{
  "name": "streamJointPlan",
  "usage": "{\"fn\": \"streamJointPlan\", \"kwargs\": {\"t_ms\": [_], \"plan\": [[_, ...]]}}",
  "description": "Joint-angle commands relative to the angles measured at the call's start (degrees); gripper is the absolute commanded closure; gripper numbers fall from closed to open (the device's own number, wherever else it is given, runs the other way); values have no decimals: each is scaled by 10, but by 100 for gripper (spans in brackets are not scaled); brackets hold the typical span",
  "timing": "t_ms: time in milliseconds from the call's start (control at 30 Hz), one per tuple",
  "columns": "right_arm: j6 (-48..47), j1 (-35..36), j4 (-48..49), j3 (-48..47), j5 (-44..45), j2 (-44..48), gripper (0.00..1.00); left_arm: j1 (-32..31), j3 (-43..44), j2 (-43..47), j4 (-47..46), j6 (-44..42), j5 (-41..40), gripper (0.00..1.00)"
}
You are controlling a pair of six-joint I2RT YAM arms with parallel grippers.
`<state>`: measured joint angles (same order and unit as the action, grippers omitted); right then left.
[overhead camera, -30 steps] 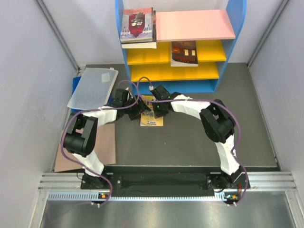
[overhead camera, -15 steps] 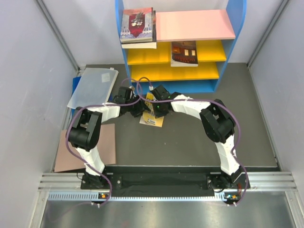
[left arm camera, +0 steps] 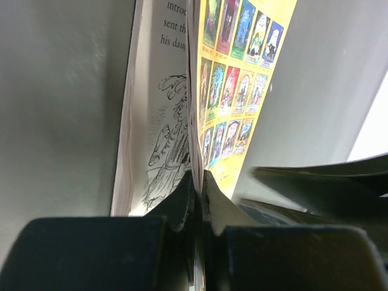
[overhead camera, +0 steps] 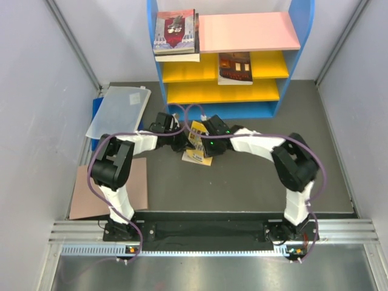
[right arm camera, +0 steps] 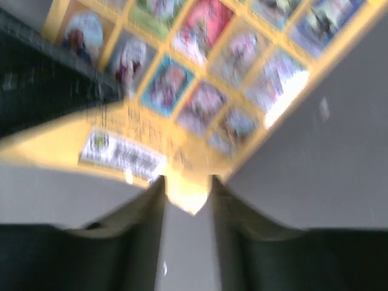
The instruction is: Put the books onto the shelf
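A yellow book [overhead camera: 197, 156] with a grid of small pictures on its cover lies on the dark table between my two grippers, in front of the shelf [overhead camera: 154, 73]. My left gripper [left arm camera: 199, 176] is shut on the yellow cover [left arm camera: 242, 91], lifted off a page with a line drawing [left arm camera: 160, 145]. My right gripper [right arm camera: 188, 182] is open, with a corner of the book [right arm camera: 200, 79] just between its fingertips. A stack of books [overhead camera: 176, 33] lies on the left of the pink top board [overhead camera: 248, 31]. Another dark book [overhead camera: 235, 66] rests on the upper yellow board.
A translucent folder [overhead camera: 119, 112] on a blue board lies at the left, beside the shelf. A brown cardboard sheet [overhead camera: 138, 182] lies under the left arm's elbow. Grey walls close in on both sides.
My left gripper moved right and shut on the yellow book's cover. My right gripper opened and let go of the book, and its arm drew back to the right. The book shifted slightly.
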<state>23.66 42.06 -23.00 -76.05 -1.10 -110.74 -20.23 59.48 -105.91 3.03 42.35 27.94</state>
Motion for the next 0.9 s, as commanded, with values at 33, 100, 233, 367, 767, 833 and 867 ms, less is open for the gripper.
{"fn": "streamJointPlan", "kwargs": {"t_ms": [33,100,233,367,767,833,867], "plan": [[68,-23,74,136,3,193,47,-8,-37,53,-59,15,58,100],[81,-41,99,171,-6,235,43,-8,-44,65,-75,26,68,100],[108,-76,149,258,-49,341,36,-9,-55,104,-106,55,84,100],[126,-103,220,310,-86,389,27,-9,-67,153,-147,110,98,100],[193,-133,446,407,-190,395,22,-24,-45,206,-178,166,119,100],[189,-133,459,411,-186,402,22,-31,-46,203,-184,173,120,100],[189,-133,472,412,-186,405,22,-33,-46,204,-184,174,120,100]]}}
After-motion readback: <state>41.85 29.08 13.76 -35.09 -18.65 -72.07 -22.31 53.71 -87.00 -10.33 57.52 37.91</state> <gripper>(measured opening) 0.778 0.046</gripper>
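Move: The left fingers already pinch the left edge of the yellow book, its middle about 4 cm to their right and 1 cm ahead, some 2 cm lower. From the right hand, just over its near right part, that middle is about 5 cm ahead, 2 cm left and 2 cm down. The front edge of the bookcase's blue bottom shelf is some 12 cm ahead and 14 cm right of the left hand; the clear folder, 13 cm ahead and 28 cm left. Up goes the left hand by about 15 cm, drifting slightly back and right, still pinching the yellow back cover with a sheaf of pages, its fingers tilting some 20 degrees towards level. The right hand backs off to its right and rises roughly 10 cm, opening wide and rolling its left side up, then eases a little leftward again beside the book's near right corner. ##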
